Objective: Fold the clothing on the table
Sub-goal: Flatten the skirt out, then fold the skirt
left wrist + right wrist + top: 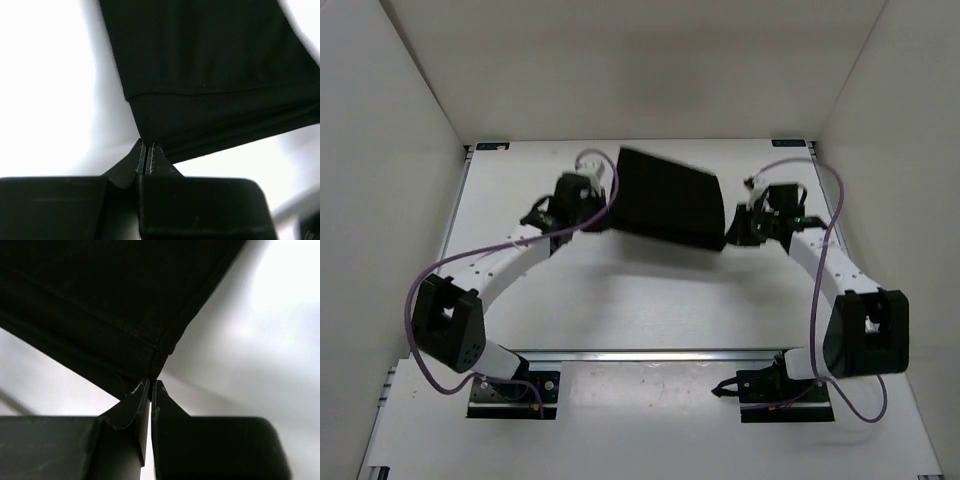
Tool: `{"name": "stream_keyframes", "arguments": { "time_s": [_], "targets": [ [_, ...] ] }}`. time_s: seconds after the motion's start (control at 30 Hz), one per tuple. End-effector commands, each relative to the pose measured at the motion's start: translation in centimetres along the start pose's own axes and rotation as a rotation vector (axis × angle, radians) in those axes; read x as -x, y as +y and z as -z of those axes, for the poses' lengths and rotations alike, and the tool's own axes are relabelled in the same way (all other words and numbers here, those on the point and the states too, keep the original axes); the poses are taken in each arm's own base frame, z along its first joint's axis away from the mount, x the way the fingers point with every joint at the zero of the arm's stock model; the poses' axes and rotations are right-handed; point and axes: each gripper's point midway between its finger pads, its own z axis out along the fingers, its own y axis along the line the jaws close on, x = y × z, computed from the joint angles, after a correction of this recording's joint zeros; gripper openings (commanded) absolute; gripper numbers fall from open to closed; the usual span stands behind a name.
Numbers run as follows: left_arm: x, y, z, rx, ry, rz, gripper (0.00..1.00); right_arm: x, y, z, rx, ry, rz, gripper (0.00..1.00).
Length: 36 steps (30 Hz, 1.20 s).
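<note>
The black clothing is stretched between my two grippers over the far half of the white table, its near edge lifted. My left gripper is shut on the garment's near left corner. In the left wrist view the closed left gripper pinches a hemmed corner of the clothing, which spreads away up and right. My right gripper is shut on the near right corner. The right wrist view shows the right gripper clamped on a stitched corner of the clothing.
White walls enclose the table on the left, right and far sides. A metal rail runs across near the arm bases. Purple cables loop beside both arms.
</note>
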Motion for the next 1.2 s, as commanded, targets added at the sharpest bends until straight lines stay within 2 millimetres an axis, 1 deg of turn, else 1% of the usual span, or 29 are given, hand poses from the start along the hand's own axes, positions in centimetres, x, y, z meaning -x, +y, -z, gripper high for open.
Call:
{"name": "stream_keyframes", "arguments": {
  "time_s": [0.0,0.03,0.07,0.1,0.13,0.17,0.2,0.27,0.3,0.33,0.37,0.43,0.47,0.5,0.53,0.57,0.63,0.67,0.7,0.73,0.77,0.8,0.83,1.0,1.03,1.07,1.1,1.13,1.17],
  "targets": [
    [-6.5,1.8,3.9,0.105,0.107,0.042,0.0,-6.2,1.1,1.8,-0.048,0.054,-0.052,0.0],
    [-10.1,2.8,4.5,0.12,0.187,0.055,0.0,-7.0,2.8,2.4,-0.015,0.05,-0.035,0.0],
    [-11.9,2.7,5.8,0.115,0.212,0.076,0.0,-9.3,3.8,2.4,0.012,0.1,-0.066,0.0],
    [-12.2,2.1,6.9,0.101,0.203,0.092,0.0,-10.7,4.7,2.7,0.046,0.109,-0.09,0.0],
    [-13.3,2.3,7.8,0.094,0.215,0.095,0.0,-11.0,5.9,3.0,0.078,0.103,-0.075,0.0],
    [-14.2,2.7,8.4,0.108,0.233,0.114,0.0,-12.2,6.6,2.8,0.1,0.133,-0.097,0.0],
    [-14.6,2.8,8.8,0.096,0.249,0.138,0.0,-13.3,6.7,2.8,0.108,0.159,-0.114,0.0],
    [-13.5,2.7,8.8,0.083,0.236,0.136,0.0,-13.1,6.7,2.3,0.109,0.166,-0.119,0.0],
    [-12.8,2.9,8.3,0.089,0.229,0.123,0.0,-12.9,5.9,2.0,0.091,0.176,-0.147,0.0],
    [-12.5,3.3,7.5,0.101,0.234,0.103,0.0,-12.3,6.0,1.5,0.102,0.179,-0.153,0.0],
    [-11.9,3.8,6.4,0.097,0.248,0.094,0.0,-11.4,5.1,1.0,0.087,0.162,-0.173,0.0],
    [-9.7,3.5,4.4,0.068,0.259,0.103,0.0,-9.7,3.9,0.2,0.082,0.13,-0.203,0.0],
    [-10.2,4.1,2.9,0.077,0.304,0.106,0.0,-8.7,3.5,-0.4,0.075,0.118,-0.203,0.0],
    [-8.3,3.7,2.1,0.069,0.286,0.094,0.0,-7.6,3.1,-0.6,0.07,0.097,-0.207,0.0],
    [-7.2,3.8,0.5,0.075,0.29,0.091,0.0,-6.4,3.0,-1.0,0.082,0.093,-0.2,0.0],
    [-8.0,3.9,-0.6,0.083,0.338,0.089,0.0,-5.9,2.6,-1.5,0.078,0.098,-0.208,0.0],
    [-5.1,3.2,-2.6,0.058,0.306,0.08,0.0,-2.9,2.6,-1.9,0.093,0.062,-0.194,0.01],
    [-5.4,3.6,-3.8,0.061,0.326,0.085,0.0,-1.6,2.6,-2.5,0.099,0.044,-0.172,0.0],
    [-4.6,3.7,-4.7,0.064,0.318,0.089,0.0,-1.3,2.1,-3.2,0.094,0.051,-0.177,0.0],
    [-3.6,3.5,-5.1,0.059,0.307,0.091,0.0,0.1,2.1,-3.3,0.096,0.025,-0.163,0.01],
    [-3.4,3.8,-6.2,0.062,0.31,0.096,0.0,1.0,1.6,-4.0,0.091,0.014,-0.158,0.0],
    [-4.3,4.7,-7.2,0.085,0.344,0.112,0.0,0.9,1.1,-4.9,0.088,0.029,-0.169,0.0],
    [-4.3,5.1,-8.0,0.085,0.355,0.119,0.0,1.4,0.2,-5.6,0.079,0.029,-0.184,0.0],
    [-4.1,6.7,-10.6,0.102,0.372,0.147,0.0,3.3,-2.3,-7.9,0.06,0.031,-0.217,0.0],
    [-3.2,6.6,-11.0,0.099,0.35,0.144,0.0,3.5,-2.9,-8.3,0.054,0.033,-0.217,0.0],
    [-3.7,6.9,-11.6,0.1,0.366,0.148,0.0,4.2,-3.3,-8.4,0.047,0.027,-0.21,0.0],
    [-3.5,7.0,-12.1,0.097,0.364,0.157,0.09,4.7,-3.6,-8.7,0.037,0.019,-0.208,0.0],
    [-3.4,7.0,-12.4,0.079,0.367,0.16,0.25,4.4,-4.2,-9.0,0.034,0.03,-0.215,0.0],
    [-2.3,6.8,-12.8,0.069,0.341,0.157,0.33,4.8,-4.5,-9.0,0.021,0.03,-0.222,0.0]
  ]
}}
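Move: Both hands hold the near corners of the airborne skirt; its middle lies about 8 cm ahead and 12 cm right of the left hand, 9 cm ahead and 12 cm left of the right, roughly level with both. The bare table patch under it is about 2 cm ahead, 11 cm right and 16 cm below the left hand; from the right hand, about 2 cm ahead, 14 cm left and 13 cm below. Keeping the near corners, both hands sweep back and down 15 cm, then forward 22 cm, left fingers starting to part. ##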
